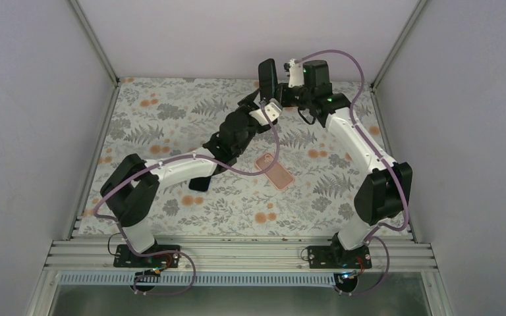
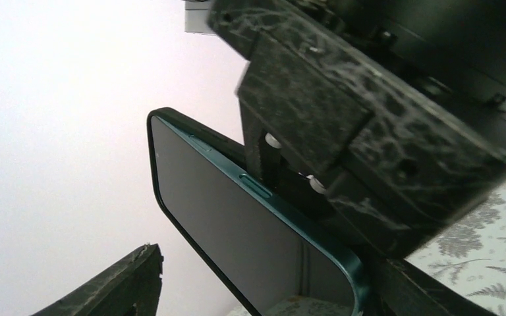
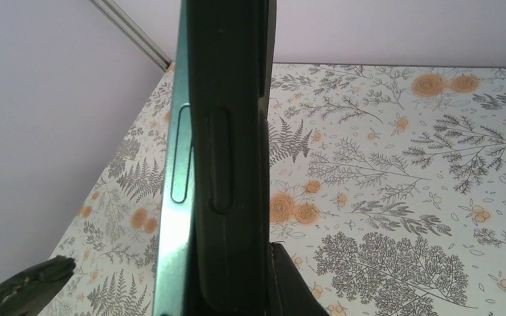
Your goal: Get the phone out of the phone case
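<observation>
A teal phone (image 1: 267, 78) with a dark screen stands upright in the air at the back middle, partly in a black case. In the left wrist view the screen (image 2: 237, 237) faces me, and the case (image 2: 194, 130) shows behind its upper edge. My left gripper (image 1: 268, 108) is closing around the phone from below, jaws wide across its width; one finger (image 2: 428, 289) touches the teal frame. In the right wrist view the teal edge (image 3: 174, 197) stands out beside the case (image 3: 227, 164). My right gripper (image 1: 288, 82) is nearly closed, gripping the case.
A pink, flat, phone-shaped thing (image 1: 275, 171) lies on the floral tablecloth (image 1: 171, 112) in the middle, below both raised arms. Grey walls with metal posts close the table on the left, back and right. The right gripper's body (image 2: 369, 131) sits close behind the case.
</observation>
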### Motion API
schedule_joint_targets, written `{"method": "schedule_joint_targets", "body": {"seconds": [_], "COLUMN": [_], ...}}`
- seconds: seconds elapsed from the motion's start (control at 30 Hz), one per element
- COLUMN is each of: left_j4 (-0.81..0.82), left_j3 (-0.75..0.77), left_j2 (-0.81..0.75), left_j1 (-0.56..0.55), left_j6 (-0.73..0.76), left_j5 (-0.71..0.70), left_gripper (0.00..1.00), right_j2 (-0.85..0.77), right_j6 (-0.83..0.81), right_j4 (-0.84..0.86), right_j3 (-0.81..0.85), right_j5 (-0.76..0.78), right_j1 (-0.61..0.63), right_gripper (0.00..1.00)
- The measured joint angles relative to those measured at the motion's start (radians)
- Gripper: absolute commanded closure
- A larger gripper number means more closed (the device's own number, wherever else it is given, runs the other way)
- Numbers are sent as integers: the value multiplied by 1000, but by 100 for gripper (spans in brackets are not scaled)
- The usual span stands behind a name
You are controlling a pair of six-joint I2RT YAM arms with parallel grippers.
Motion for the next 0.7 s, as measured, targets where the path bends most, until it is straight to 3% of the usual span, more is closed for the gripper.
{"method": "schedule_joint_targets", "body": {"seconds": [0.2,0.37,0.7], "left_j4": [220,470,879], "left_j3": [-39,-83,-107], "left_j2": [60,122,269], "left_j1": [-21,-34,-54], "left_j6": [105,219,457], "left_j5": [-95,-157,-174], "left_gripper": [26,29,66], "right_j2": [0,0,8], "right_j6": [0,-3,-47], "right_j4": [8,16,29], "right_j3": [7,12,28], "right_j5": [-19,-63,-190], "right_j1": [-5,-5,-5], "right_gripper": [97,97,97]}}
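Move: The cased phone, gripped by the right hand, has its middle about 5 cm ahead of, 1 cm right of and 3 cm above the left hand; from the right hand it is some 2 cm ahead, 1 cm left and 4 cm up. Far below the left hand, by roughly 30 cm, the empty pink case lies 12 cm back and 5 cm right, and the black phone 12 cm back and 21 cm left. Left fingers tip up some 25 degrees, closing partway around the phone's lower end; right hand lifts phone up-left 3 cm. ##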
